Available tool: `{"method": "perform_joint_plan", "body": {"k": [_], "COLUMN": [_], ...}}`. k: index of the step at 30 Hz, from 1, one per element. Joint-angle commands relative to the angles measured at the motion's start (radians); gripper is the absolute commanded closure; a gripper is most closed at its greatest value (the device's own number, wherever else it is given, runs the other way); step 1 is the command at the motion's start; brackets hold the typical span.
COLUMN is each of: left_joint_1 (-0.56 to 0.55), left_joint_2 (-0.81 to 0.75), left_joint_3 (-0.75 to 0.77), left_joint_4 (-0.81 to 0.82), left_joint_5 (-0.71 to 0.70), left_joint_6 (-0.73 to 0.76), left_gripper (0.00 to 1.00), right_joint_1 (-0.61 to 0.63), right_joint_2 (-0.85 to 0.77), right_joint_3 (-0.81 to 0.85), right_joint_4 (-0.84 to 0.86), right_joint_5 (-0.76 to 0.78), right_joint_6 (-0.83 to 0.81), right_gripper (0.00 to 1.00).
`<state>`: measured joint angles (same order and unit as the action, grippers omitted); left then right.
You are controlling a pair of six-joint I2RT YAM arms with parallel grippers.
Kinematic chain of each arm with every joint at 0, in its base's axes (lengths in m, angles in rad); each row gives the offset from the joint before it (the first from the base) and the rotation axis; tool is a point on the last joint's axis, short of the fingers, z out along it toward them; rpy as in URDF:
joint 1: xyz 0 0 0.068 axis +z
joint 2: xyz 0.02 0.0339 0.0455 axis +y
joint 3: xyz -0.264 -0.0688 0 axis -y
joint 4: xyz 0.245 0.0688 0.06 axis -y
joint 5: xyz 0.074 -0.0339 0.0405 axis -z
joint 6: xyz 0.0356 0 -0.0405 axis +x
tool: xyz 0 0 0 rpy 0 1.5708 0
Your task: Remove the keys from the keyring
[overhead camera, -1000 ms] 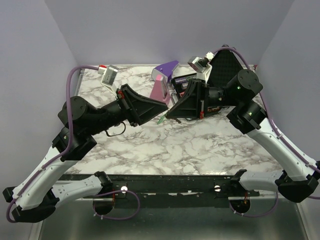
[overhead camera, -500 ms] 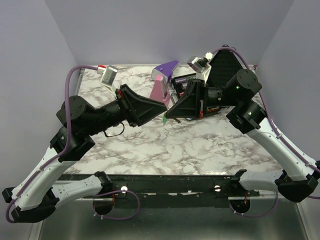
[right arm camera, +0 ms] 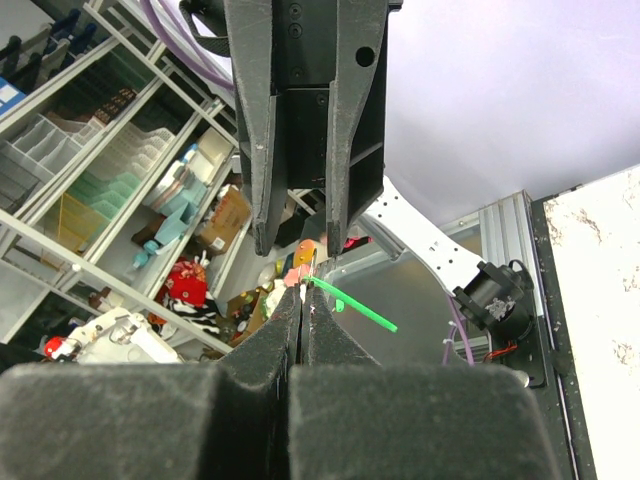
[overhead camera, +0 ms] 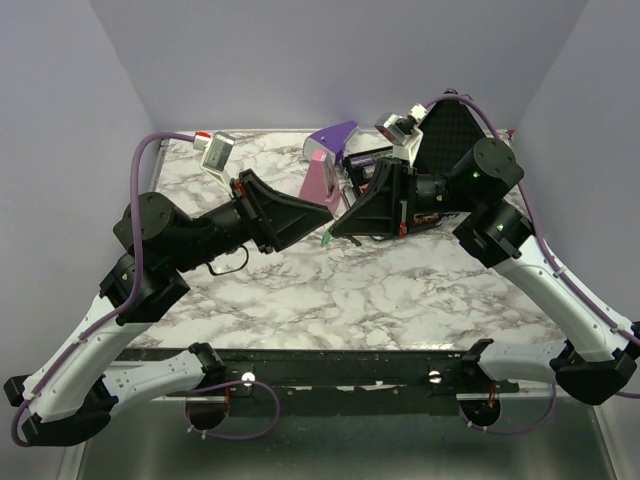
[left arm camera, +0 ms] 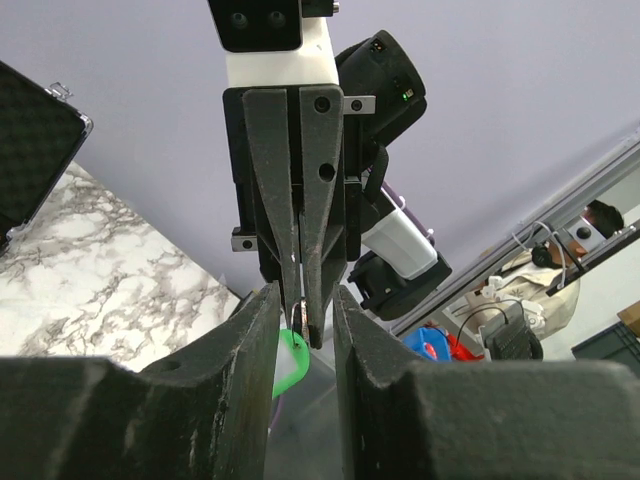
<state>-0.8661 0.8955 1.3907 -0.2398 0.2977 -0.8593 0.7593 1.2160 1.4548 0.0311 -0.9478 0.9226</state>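
Observation:
Above the marble table [overhead camera: 350, 290] my two grippers meet tip to tip. My right gripper [overhead camera: 334, 229] [right arm camera: 304, 292] is shut on the thin grey keyring [left arm camera: 296, 310] [right arm camera: 313, 268]. From the ring hangs a key with a green head [overhead camera: 327, 239] [left arm camera: 290, 365] [right arm camera: 352, 304]. My left gripper [overhead camera: 335, 213] [left arm camera: 305, 292] [right arm camera: 300, 245] is open, its jaws standing either side of the right gripper's tips [left arm camera: 303, 325]. The green head lies close against the inner face of its left finger [left arm camera: 250, 350]. Other keys are too small to make out.
A purple-and-pink wedge-shaped object [overhead camera: 325, 160] stands just behind the grippers. An open black case [overhead camera: 450, 135] sits at the back right, with a dark item [overhead camera: 368, 160] in front of it. A small white camera sits on my left arm.
The green key has swung slightly to the right under the tips. Both grippers stay tip to tip in almost the same place.

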Motion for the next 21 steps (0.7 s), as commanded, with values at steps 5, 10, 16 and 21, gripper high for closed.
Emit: {"method": "perform_joint_plan", "body": {"k": [5,10,16,21], "left_joint_1": [-0.007,-0.007,-0.008,-0.008], "left_joint_2": [-0.012,-0.01,0.0,0.006], "left_joint_3": [-0.018,-0.016,-0.004,0.013], "left_joint_4": [-0.026,-0.027,-0.027,-0.047], "left_joint_5": [-0.026,-0.025,-0.02,-0.003], "left_joint_6": [-0.001,-0.006,-0.006,0.014], "left_gripper": [0.72,0.78,0.88,0.98], "right_joint_1": [0.003,0.002,0.003,0.003], "right_joint_2": [-0.021,-0.023,-0.027,-0.023], "right_joint_3": [0.016,0.004,-0.004,0.009], "right_joint_4": [-0.007,0.01,0.01,-0.01], "right_joint_5": [0.009,0.004,0.003,-0.016], "right_joint_6": [-0.019,-0.01,-0.008,-0.019], "right_gripper": [0.99,0.99,0.99,0.99]}}
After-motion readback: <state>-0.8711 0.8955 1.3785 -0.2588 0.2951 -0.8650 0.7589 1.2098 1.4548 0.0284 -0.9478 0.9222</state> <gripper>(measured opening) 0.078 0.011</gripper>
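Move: About 2 cm behind the left fingertips, a centimetre to their right and a centimetre below them, is the keyring, which the right fingers already pinch at their tips. The green key hangs from it, some 3 cm back and 3 cm below the left hand, level with it sideways. From the right hand, the keyring lies at the fingertips, about 1 cm to its left. Sinking about 1 cm towards the keyring with its tips already partly closed, the left hand then stays in place and goes on squeezing its fingers from roughly a third open to nearly shut, around the thin metal edge that pokes out past the right fingertips. The right hand stays put, pointing left, and keeps its shut grip on the keyring. ##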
